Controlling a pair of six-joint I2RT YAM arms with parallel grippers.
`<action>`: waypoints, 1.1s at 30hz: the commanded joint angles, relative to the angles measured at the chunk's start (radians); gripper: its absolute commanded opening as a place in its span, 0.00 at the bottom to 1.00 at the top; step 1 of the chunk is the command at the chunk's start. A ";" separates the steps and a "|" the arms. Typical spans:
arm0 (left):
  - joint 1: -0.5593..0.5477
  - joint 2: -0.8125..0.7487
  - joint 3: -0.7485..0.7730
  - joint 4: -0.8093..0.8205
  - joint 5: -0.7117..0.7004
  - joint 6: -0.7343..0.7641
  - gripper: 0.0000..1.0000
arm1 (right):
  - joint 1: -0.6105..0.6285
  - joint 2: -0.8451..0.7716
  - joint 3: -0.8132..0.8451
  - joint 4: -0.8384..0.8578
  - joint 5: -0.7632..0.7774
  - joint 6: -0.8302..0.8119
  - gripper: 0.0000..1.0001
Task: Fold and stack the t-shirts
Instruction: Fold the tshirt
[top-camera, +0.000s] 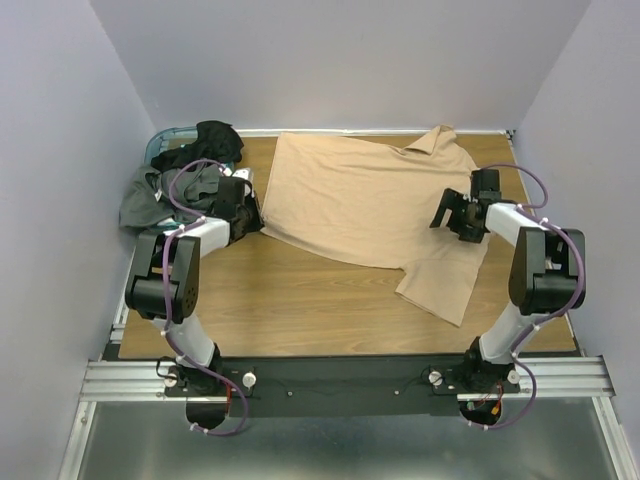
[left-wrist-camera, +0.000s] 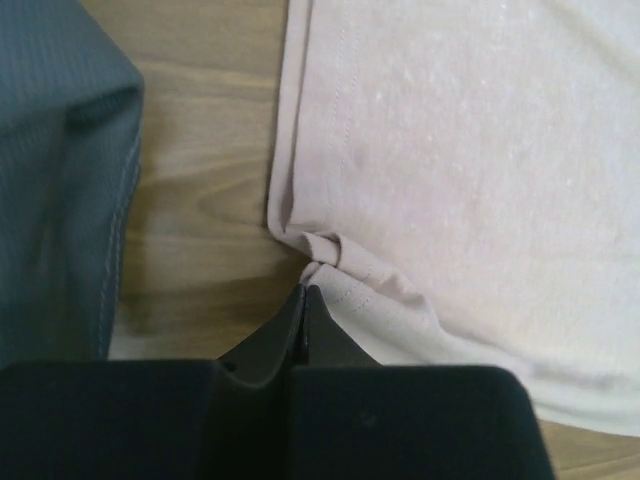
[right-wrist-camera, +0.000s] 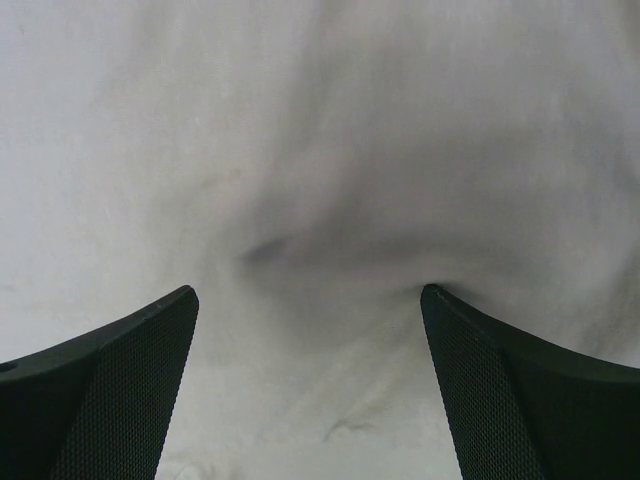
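The tan t-shirt (top-camera: 370, 200) lies spread flat on the wooden table, collar at the far right. My left gripper (top-camera: 248, 212) is at its near-left hem corner. In the left wrist view its jaws (left-wrist-camera: 305, 292) are shut, with the puckered hem of the tan shirt (left-wrist-camera: 480, 150) pinched at the tips. My right gripper (top-camera: 447, 212) is open over the shirt's right shoulder. In the right wrist view the right gripper (right-wrist-camera: 310, 292) has its fingers spread wide just above the cloth (right-wrist-camera: 320, 150). A dark grey shirt (top-camera: 145, 200) and a black shirt (top-camera: 210, 140) lie heaped at the far left.
A teal basket (top-camera: 165, 133) sits at the far left corner under the dark heap. The dark grey cloth (left-wrist-camera: 60, 180) lies just left of my left gripper. Bare wood (top-camera: 300, 300) lies in front of the tan shirt. Walls enclose the table.
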 joint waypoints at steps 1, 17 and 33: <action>0.029 0.046 0.072 0.020 0.049 0.031 0.00 | 0.006 0.084 0.037 -0.003 0.039 0.006 0.98; 0.090 0.311 0.465 -0.047 0.143 0.091 0.00 | 0.008 0.370 0.402 -0.051 0.010 0.011 0.98; 0.098 0.339 0.428 0.006 0.275 0.139 0.00 | 0.175 0.034 0.182 -0.136 0.199 0.057 0.96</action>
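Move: The left gripper already pinches the left end of the t-shirt's near edge, about 3 cm above the table. The shirt's far left corner is some 32 cm ahead and 2 cm right of it, the grey clothes pile about 17 cm left and 11 cm ahead. The open right gripper is down at the shirt, whose cloth is about 2 cm below its hand point. The near sleeve lies some 13 cm back and 7 cm left of that gripper, the far flap about 33 cm straight ahead. Sweep both grippers forward together about 12 cm. Keep the left one shut on the shirt's edge, rising some 3 cm as it carries that corner over the shirt towards the far edge, then easing down slightly. Keep the right one wide open and low, pushing the cloth along with its fingertips, then lift it about 3 cm while drawing back some 5 cm and to the left. ##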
